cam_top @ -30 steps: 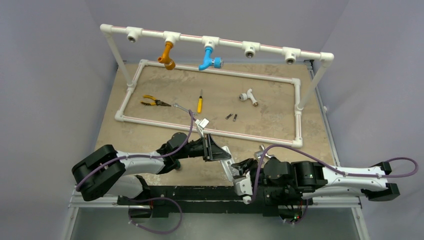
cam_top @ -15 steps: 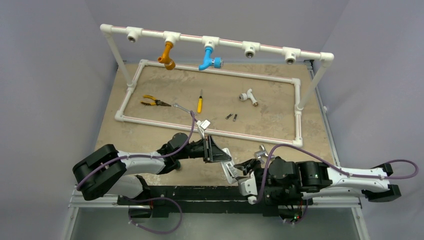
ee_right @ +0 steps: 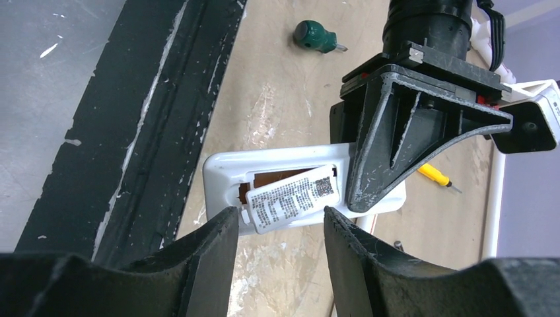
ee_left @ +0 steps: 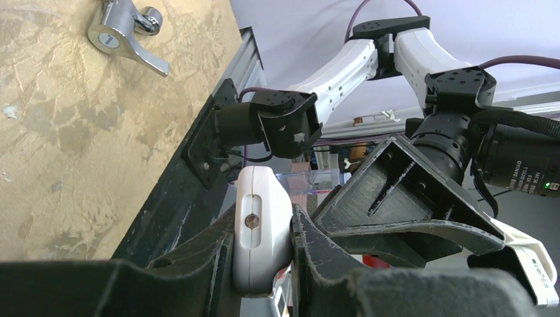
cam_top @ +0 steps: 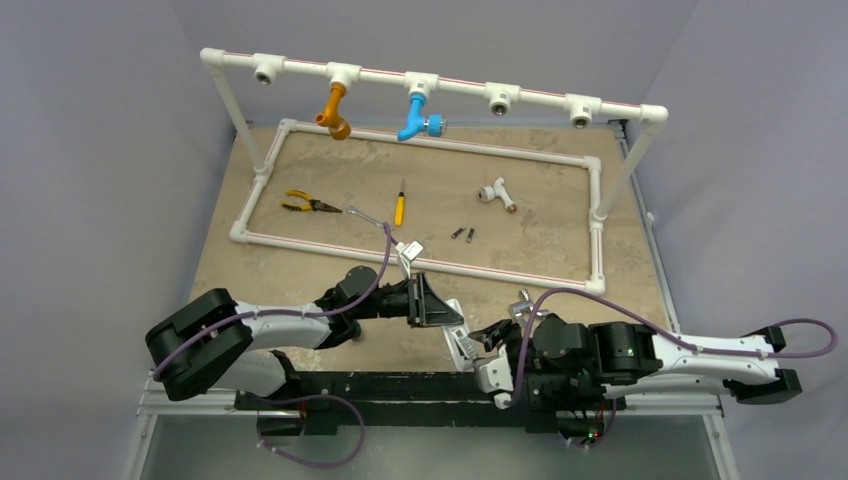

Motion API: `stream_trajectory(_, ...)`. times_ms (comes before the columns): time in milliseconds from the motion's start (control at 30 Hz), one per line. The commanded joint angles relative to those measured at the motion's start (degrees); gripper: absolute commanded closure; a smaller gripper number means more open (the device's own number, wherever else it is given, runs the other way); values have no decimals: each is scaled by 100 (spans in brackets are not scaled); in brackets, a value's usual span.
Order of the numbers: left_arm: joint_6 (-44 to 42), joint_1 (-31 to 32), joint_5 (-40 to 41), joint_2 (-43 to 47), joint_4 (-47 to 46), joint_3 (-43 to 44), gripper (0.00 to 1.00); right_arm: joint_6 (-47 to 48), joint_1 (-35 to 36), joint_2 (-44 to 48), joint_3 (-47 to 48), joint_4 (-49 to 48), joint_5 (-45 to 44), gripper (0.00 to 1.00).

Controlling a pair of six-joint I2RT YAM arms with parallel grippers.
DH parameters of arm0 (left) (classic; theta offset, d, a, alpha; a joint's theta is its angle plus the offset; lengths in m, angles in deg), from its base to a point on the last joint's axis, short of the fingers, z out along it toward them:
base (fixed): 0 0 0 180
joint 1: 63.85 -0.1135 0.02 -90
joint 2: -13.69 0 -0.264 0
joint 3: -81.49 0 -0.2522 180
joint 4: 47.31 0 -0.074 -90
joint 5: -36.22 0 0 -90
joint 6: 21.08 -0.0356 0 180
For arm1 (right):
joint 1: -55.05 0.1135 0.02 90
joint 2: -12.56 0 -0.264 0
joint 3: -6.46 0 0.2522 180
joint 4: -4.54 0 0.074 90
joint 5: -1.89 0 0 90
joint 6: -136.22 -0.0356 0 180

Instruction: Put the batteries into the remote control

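Observation:
My left gripper [ee_left: 262, 254] is shut on the white remote control [ee_left: 261, 218] and holds it back up just above the table's near edge [cam_top: 455, 338]. The right wrist view shows the remote control [ee_right: 221, 168] from the back, with its dark recessed battery bay [ee_right: 277, 177]. A white printed cover [ee_right: 290, 198] lies askew over the bay. My right gripper [ee_right: 277, 221] stands open, its fingertips on either side of that cover with gaps showing. Two batteries [cam_top: 463, 234] lie on the table inside the pipe frame, far from both grippers [cam_top: 478, 340].
A white pipe frame [cam_top: 590, 215] encloses the table's middle, with a rail of fittings [cam_top: 420, 85] above its back. Inside lie pliers [cam_top: 305, 205], a yellow-handled screwdriver [cam_top: 400, 207] and a white pipe tee [cam_top: 497, 192]. A silver tap fitting [ee_left: 125, 33] and a green-handled tool [ee_right: 317, 34] lie nearer.
The right arm has shifted slightly to the right, and its jaws have spread a little wider. The left gripper and the remote control have stayed put.

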Motion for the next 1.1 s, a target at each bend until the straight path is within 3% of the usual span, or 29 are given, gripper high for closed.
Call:
stream_trajectory(0, 86, 33, -126, -37, -359, 259, 100, -153, -19, 31, 167, -13, 142, 51)
stream_trajectory(400, 197, 35, -17, -307, -709, 247, 100, -1030, -23, 350, 88, -734, -135, 35)
stream_trajectory(700, 118, 29, 221, -128, -586, 96, 100, -4011, -21, 294, -76, -2241, -1278, 29)
stream_trajectory(867, 112, 0, 422, 23, -513, -40, 100, -5684, -24, -511, 673, -1100, -2364, 29)
stream_trajectory(1067, 109, -139, 550, 208, -456, -240, 100, -6429, -8, -1487, 1620, 301, -2655, 29)
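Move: The battery cover sits askew on the back of the remote, about 2 cm left of and 1 cm below the right hand point, level fore and aft. The remote's own middle is 3 cm left and 1 cm ahead. On the table, some 17 cm below, the two batteries lie about 27 cm straight ahead; the chrome tap is roughly 12 cm ahead and 13 cm right. From the left hand, the cover is about 5 cm back and 2 cm right, level. The left fingers keep their hold on the remote, drifting only about 1 cm forward. After a short pause the right hand lifts away from the cover, some 5 cm up and about 3 cm each forward and left, rolling and swinging clockwise through some 60 degrees in all, so its fingers point more forward while opening wider around empty air. ##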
